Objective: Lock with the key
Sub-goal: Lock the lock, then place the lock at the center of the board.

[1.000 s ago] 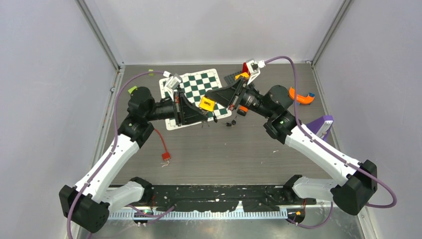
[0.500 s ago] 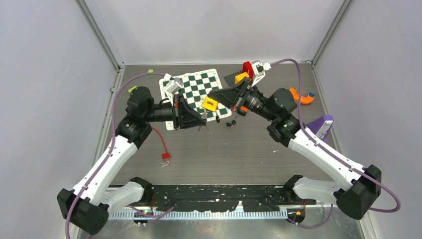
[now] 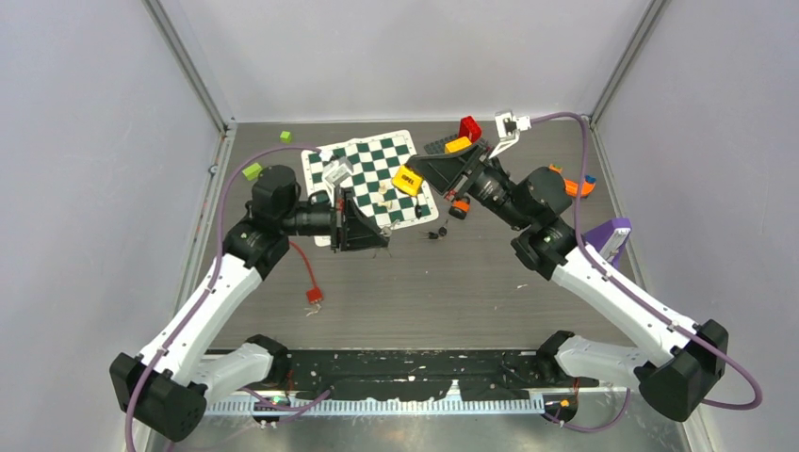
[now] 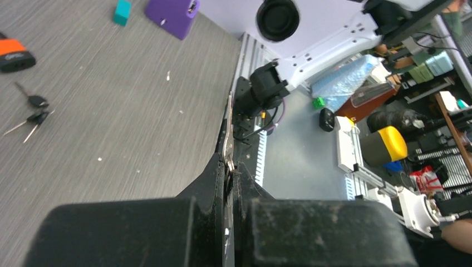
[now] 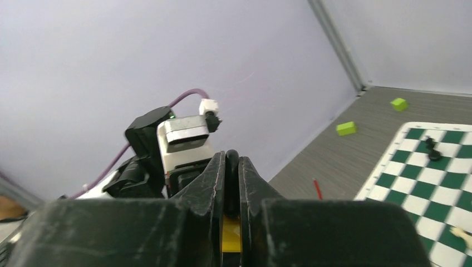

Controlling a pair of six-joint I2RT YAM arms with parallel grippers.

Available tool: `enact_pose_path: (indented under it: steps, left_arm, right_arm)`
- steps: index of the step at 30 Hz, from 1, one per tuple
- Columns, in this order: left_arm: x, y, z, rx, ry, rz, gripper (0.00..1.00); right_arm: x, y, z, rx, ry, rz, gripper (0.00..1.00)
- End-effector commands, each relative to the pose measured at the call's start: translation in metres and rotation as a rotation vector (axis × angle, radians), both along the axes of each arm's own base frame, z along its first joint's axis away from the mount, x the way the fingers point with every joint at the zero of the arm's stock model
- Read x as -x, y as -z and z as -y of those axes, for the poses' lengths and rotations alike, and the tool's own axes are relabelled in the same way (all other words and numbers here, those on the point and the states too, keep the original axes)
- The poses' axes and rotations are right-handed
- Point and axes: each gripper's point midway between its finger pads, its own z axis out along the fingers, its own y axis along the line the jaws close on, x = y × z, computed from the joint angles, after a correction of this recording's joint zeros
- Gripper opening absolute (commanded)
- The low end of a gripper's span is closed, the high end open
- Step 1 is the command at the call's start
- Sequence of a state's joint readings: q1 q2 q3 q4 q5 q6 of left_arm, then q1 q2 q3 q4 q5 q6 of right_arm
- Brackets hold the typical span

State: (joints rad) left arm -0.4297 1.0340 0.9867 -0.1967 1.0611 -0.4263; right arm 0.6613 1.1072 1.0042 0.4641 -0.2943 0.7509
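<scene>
A yellow padlock [image 3: 407, 179] hangs in the air over the chessboard, and my right gripper [image 3: 421, 170] is shut on it. The right wrist view shows the dark shackle [image 5: 231, 158] pinched between the fingers, with the yellow body [image 5: 230, 236] below. My left gripper [image 3: 380, 229] is shut on a thin silver key [image 4: 227, 139], whose blade sticks out past the fingertips. Key and padlock are apart, the lock up and to the right of the key. Left gripper [image 4: 230, 167] and right gripper [image 5: 231, 157] face each other.
A green-and-white chessboard [image 3: 372, 160] with a few pieces lies at the back centre. Spare keys [image 3: 435, 232] and an orange object [image 3: 459, 206] rest on the table. A red cable [image 3: 306, 273], green blocks [image 3: 252, 170] and a purple box [image 3: 608, 237] lie around.
My right gripper has carried the padlock up and back to the right. My left gripper has moved slightly down with the key, so the gap between key and lock has widened.
</scene>
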Motion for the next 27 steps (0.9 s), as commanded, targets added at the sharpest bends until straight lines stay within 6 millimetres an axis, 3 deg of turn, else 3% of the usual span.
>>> enact_pose_path:
  steps: [1,5,7,9,15,20,24,27]
  left_arm:
    - [-0.023,0.025,-0.005,-0.099,-0.125,-0.035,0.00]
    - [-0.043,0.062,0.012,-0.158,-0.213,-0.115,0.00]
    - [-0.047,0.076,0.032,-0.153,-0.208,-0.137,0.00]
    - [-0.049,0.084,0.058,-0.129,-0.170,-0.144,0.00]
    - [-0.065,0.126,0.132,-0.132,-0.142,-0.187,0.00]
    - [-0.072,0.150,0.203,-0.102,-0.122,-0.260,0.00]
    - [-0.062,0.189,0.223,-0.173,-0.101,-0.288,0.00]
    - [-0.050,0.224,0.224,-0.283,-0.098,-0.294,0.00]
  right_arm:
    - [-0.019,-0.023,0.037,0.005,0.231,0.017,0.05]
    - [-0.055,0.035,0.073,0.099,0.400,-0.157,0.05]
    - [-0.065,0.083,0.093,0.146,0.457,-0.274,0.05]
    - [-0.072,0.120,0.117,0.177,0.538,-0.365,0.05]
    - [-0.062,0.217,0.168,0.304,0.656,-0.569,0.05]
    - [-0.053,0.271,0.181,0.378,0.639,-0.681,0.05]
    - [-0.044,0.290,0.199,0.433,0.677,-0.728,0.05]
    - [-0.034,0.305,0.208,0.474,0.698,-0.763,0.05]
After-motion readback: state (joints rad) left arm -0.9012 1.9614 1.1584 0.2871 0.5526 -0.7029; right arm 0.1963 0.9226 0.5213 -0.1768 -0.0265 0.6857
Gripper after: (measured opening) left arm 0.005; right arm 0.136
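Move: The left hand's fingers hold the key, the right hand's the yellow lock by its shackle. The lock's body lies from the left hand about 6 cm ahead, 5 cm to the right and 9 cm above. From the right hand, the key is some 8 cm back, 5 cm to the left and 12 cm below; down on the table, the spare keys are about 11 cm ahead, 6 cm right and 42 cm below, the orange lock 16 cm ahead, 11 cm right and 41 cm below. The key's tip comes close to the yellow lock's underside, though contact can't be made out, as both hands sweep down and right over the table with their grips kept. The right hand drops farther, some 32 cm, tipping its fingers down and swinging clockwise; the left sinks about 22 cm and goes nearly as far right, tilting its fingers downward and easing forward a little. ##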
